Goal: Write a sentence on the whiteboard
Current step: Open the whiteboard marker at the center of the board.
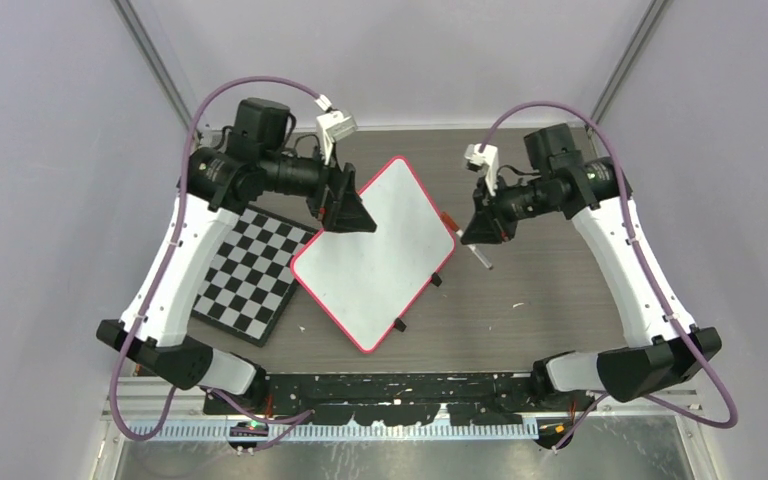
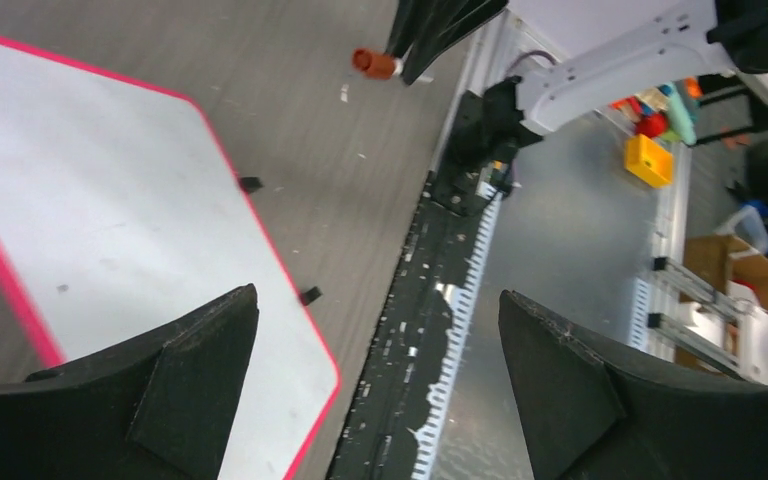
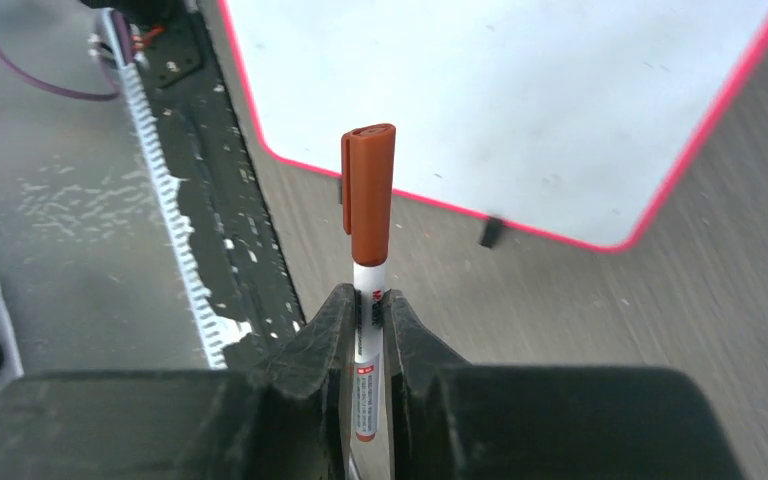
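Note:
The whiteboard (image 1: 380,250) lies tilted like a diamond in the middle of the table, with a pink-red rim and two black clip feet (image 1: 436,280) on its right edge. Its face (image 3: 500,90) is blank apart from faint specks; no sentence shows on it. My left gripper (image 1: 348,210) hovers open over the board's upper left edge (image 2: 110,200), with nothing between its fingers (image 2: 200,370). My right gripper (image 3: 368,295) is just right of the board, shut on a white marker (image 3: 368,200). The marker's reddish-brown cap (image 2: 375,63) is on and points toward the board.
A black-and-white checkerboard (image 1: 245,275) lies left of the whiteboard under my left arm, its corner tucked beneath the board. A black rail (image 1: 390,385) runs along the near table edge. A small white scrap (image 1: 517,304) lies on the wood at the right.

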Robot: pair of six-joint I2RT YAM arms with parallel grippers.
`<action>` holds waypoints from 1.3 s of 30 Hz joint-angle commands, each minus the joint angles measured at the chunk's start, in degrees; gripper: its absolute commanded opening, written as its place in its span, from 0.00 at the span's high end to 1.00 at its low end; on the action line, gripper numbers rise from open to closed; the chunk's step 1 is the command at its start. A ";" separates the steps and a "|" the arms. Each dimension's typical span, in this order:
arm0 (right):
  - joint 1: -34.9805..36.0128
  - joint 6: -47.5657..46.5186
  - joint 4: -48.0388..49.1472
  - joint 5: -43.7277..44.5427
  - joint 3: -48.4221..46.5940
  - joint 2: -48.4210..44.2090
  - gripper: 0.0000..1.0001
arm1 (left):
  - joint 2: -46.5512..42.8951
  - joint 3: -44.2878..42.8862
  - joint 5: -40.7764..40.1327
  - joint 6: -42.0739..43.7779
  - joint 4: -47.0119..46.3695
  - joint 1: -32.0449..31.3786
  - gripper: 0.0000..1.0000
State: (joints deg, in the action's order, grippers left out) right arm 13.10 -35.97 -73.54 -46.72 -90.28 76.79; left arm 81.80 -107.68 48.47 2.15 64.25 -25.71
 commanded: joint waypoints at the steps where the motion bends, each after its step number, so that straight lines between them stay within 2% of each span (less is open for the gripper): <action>1: 7.63 14.15 7.50 2.45 -2.10 -1.33 1.00 | 0.53 3.99 6.84 -10.54 -8.67 -2.57 0.10; 6: 16.14 17.77 9.62 8.47 -3.54 -0.71 1.00 | 1.29 9.47 8.70 -15.69 -13.74 -4.21 0.16; 18: 20.11 18.21 8.95 5.91 -8.89 2.86 1.00 | 4.71 10.81 9.90 -19.71 -17.49 -6.33 0.33; 26: 22.05 17.32 8.74 6.41 -9.93 3.86 1.00 | 5.57 11.53 10.60 -19.55 -18.11 -7.74 0.40; 31: 22.68 17.14 8.64 6.23 -11.15 4.41 1.00 | 6.22 12.14 11.75 -20.01 -18.73 -7.88 0.60; 36: 22.70 17.06 8.81 5.05 -11.62 4.25 0.99 | 6.08 12.70 13.55 -18.74 -19.51 -7.94 0.91; 37: 22.68 17.28 8.95 4.84 -11.68 4.25 0.89 | 6.00 12.82 14.07 -18.68 -19.94 -7.88 0.99; 39: 22.24 19.60 10.09 4.65 -11.99 4.16 0.62 | 5.59 13.01 15.20 -18.80 -21.13 -7.61 1.00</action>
State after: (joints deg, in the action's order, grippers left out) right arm 35.51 -18.26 -65.91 -40.14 -99.24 81.43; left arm 87.94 -94.98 60.07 -17.08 47.16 -33.47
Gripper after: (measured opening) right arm 0.200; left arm 0.076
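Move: From the left hand, open and empty, the marker's cap is about 16 cm to the right, 1 cm ahead and 8 cm lower; the whiteboard's middle is roughly 8 cm ahead, 1 cm right and 37 cm down. The right hand already grips the marker's body, cap 3 cm ahead, 3 cm left and 2 cm up. From it the left gripper is some 19 cm left, 2 cm ahead and 10 cm higher, the nearer black clip 7 cm left, 2 cm ahead, 28 cm down. Carry the held marker about 10 cm left with the right gripper, easing slightly back and up, to meet the other hand above the whiteboard. Bring the left gripper some 7 cm right and 4 cm down, rolling it about 25 degrees, then shut its fingers to pinch the brown cap. Begin slackening the right fingers around the body at the very end. ##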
